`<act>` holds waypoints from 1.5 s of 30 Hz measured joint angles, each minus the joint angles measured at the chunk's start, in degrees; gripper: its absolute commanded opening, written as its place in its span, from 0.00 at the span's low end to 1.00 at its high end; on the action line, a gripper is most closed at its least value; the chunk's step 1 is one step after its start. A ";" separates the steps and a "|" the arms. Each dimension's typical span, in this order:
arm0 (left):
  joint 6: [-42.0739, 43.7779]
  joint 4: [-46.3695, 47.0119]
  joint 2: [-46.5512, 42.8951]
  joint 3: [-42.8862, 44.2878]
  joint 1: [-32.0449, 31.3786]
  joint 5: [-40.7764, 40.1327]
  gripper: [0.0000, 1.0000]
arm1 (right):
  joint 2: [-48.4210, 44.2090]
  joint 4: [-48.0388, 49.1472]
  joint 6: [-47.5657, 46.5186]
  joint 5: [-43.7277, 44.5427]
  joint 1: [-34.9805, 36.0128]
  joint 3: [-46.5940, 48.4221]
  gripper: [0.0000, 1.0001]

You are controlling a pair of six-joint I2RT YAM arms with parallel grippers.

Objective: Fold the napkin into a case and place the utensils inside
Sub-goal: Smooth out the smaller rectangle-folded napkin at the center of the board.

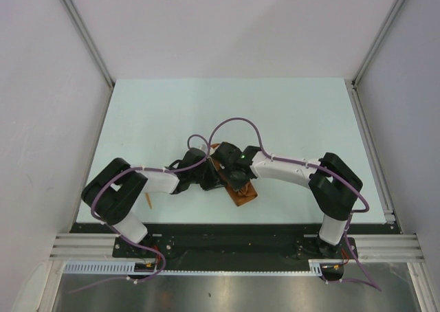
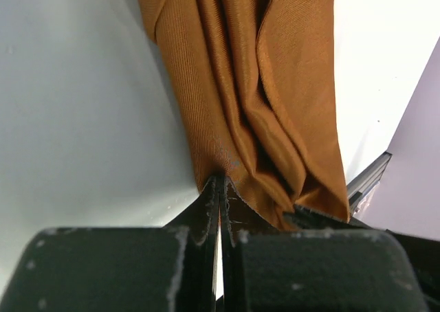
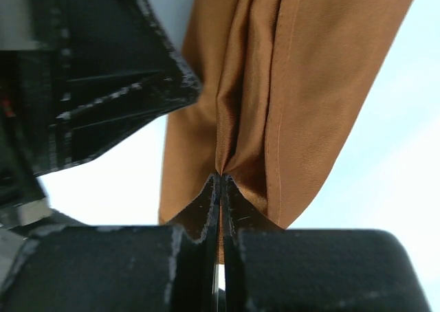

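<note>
The rust-orange napkin (image 1: pixel 242 194) lies bunched in long folds under the two grippers near the table's front middle, and its lower end rests on the table. My left gripper (image 2: pixel 220 181) is shut on a gathered edge of the napkin (image 2: pixel 254 85). My right gripper (image 3: pixel 221 178) is shut on another pinch of the napkin (image 3: pixel 309 85), close beside the left one. In the top view the left gripper (image 1: pixel 205 178) and the right gripper (image 1: pixel 234 179) meet over the cloth and hide most of it. Of the utensils, one slim orange stick (image 1: pixel 147 201) lies by the left arm.
The pale table (image 1: pixel 227 113) is closed in by white walls on three sides. A metal rail (image 1: pixel 227 247) carrying the arm bases runs along its near edge. The left gripper's black body (image 3: pixel 89 85) fills the upper left of the right wrist view.
</note>
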 measured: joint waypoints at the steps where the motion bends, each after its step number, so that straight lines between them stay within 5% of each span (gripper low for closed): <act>1: -0.02 0.39 0.22 0.00 0.00 0.00 0.00 | -0.07 0.00 0.28 -0.57 0.00 0.02 0.00; 21: -0.35 1.11 -0.26 -0.66 -0.48 -0.50 0.00 | 0.42 6.67 3.69 -9.66 0.02 -4.17 0.00; 35: 7.08 -12.52 -12.66 -0.59 3.52 -3.87 0.01 | 0.72 11.47 4.72 -14.82 -3.19 -7.41 0.00; 45: 6.38 -6.45 -3.28 8.55 9.79 1.22 0.00 | 0.17 12.76 4.74 -16.24 -3.89 -8.41 0.00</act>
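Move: The napkin lies slantwise under both hands. The left fingertips are on its left edge, its far end some 12 cm ahead of them and 2 cm left, at about their height. The right fingertips stand about 2 cm back and 6 cm right of the left ones, some 3 cm higher. From the right hand, the napkin's near end is roughly 3 cm back, straight in line and 4 cm down; its middle is 5 cm ahead, 3 cm left and 4 cm down. With shut fingertips keeping hold of the napkin's loose upper layer, the right hand draws it about 2 cm back and 2 cm left, then lowers about 3 cm onto the near part and stays, tips swinging some 15 degrees left and back. The left hand at first stays on the left edge, then comes free leftward and up and travels about 7 cm forward towards the far end, ending 5 cm higher, fingers shut. ##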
